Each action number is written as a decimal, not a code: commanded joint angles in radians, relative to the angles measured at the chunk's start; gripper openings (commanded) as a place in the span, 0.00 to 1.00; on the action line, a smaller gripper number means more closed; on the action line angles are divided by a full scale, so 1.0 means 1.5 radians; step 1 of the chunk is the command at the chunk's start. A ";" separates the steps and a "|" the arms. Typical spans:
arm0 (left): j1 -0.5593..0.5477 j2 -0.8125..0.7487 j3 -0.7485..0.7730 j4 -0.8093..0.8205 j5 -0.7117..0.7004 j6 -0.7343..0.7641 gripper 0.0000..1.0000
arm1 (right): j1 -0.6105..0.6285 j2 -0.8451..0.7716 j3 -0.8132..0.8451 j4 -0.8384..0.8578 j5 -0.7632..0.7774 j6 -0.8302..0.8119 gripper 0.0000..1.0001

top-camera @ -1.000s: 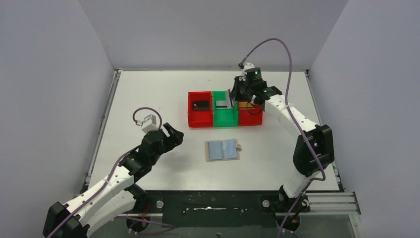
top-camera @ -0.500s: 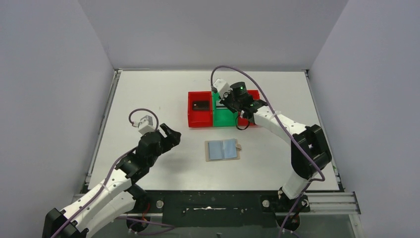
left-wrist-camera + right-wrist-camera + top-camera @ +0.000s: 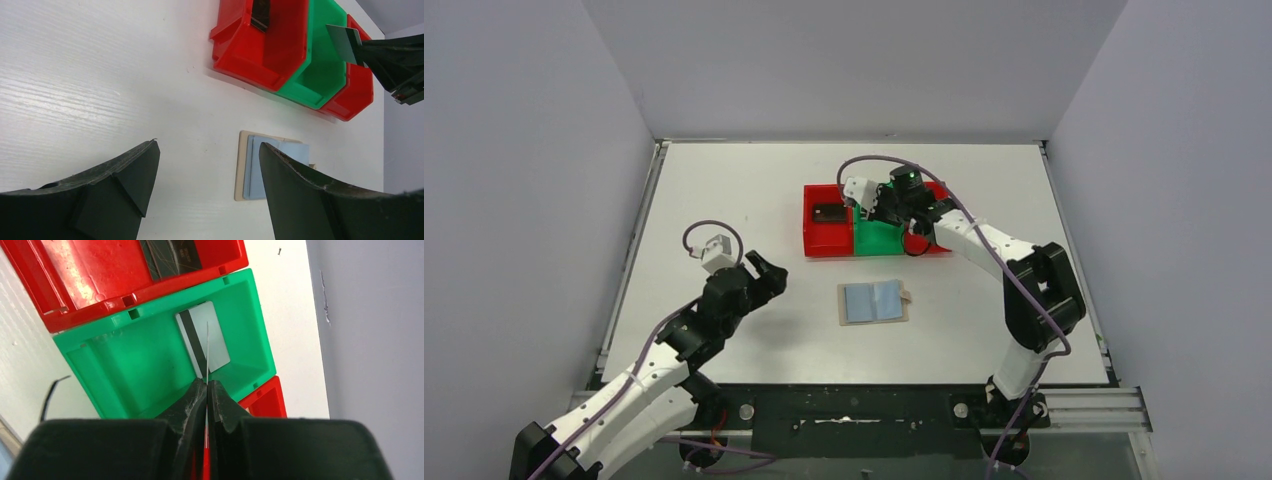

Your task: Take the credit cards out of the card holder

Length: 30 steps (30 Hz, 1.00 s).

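The card holder (image 3: 874, 301) lies open on the table, beige with light blue lining; it also shows in the left wrist view (image 3: 272, 165). My right gripper (image 3: 876, 206) hangs over the green bin (image 3: 879, 238), shut on a thin grey credit card (image 3: 345, 42), seen edge-on in the right wrist view (image 3: 207, 352) between the fingertips of the right gripper (image 3: 206, 385). A silver-grey card with a dark stripe (image 3: 202, 337) lies in the green bin (image 3: 125, 370). A dark card (image 3: 829, 212) lies in the left red bin (image 3: 812, 235). My left gripper (image 3: 764, 272) is open and empty, left of the holder.
Three bins stand in a row behind the holder: red, green, red. The right red bin (image 3: 934, 243) is mostly hidden under my right arm. Grey walls close in the table on three sides.
My right gripper has come down a little with the card over the green bin, and the wrist has turned. The left arm has barely moved.
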 commanded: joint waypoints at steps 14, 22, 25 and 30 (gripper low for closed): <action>0.010 -0.009 0.011 0.009 -0.016 0.014 0.73 | -0.020 0.088 0.018 0.073 -0.016 -0.199 0.00; 0.011 -0.013 0.016 -0.005 -0.014 0.016 0.73 | -0.019 0.126 0.018 0.134 0.009 -0.222 0.00; 0.013 -0.019 0.015 -0.012 -0.016 0.015 0.73 | -0.019 0.134 0.025 0.145 0.017 -0.230 0.00; 0.013 -0.027 0.012 -0.012 -0.020 0.012 0.73 | -0.019 0.146 0.045 0.131 0.009 -0.245 0.00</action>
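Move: Ahead and to the left of the right hand, which already grips a card edge-on, the loose white cards in the green compartment lie about 8 cm out, 6 cm left and 11 cm lower. The dark cards in the left red compartment are some 12 cm farther left; the tan cards in the right red one lie 8 cm ahead, 7 cm right. The card holder is 15 cm back, 7 cm left. From the left hand the white cards are roughly 25 cm ahead, 26 cm right. Sinking about 6.5 cm into the green compartment, the right hand brings its pinched card down to the loose white cards, drifting forward early and then running nearly level for the last bit, some 4 cm forward in all. The wrist rolls about 15 degrees around the line of the fingers, counter-clockwise seen from behind the hand, and the fingers stay shut on the card. ##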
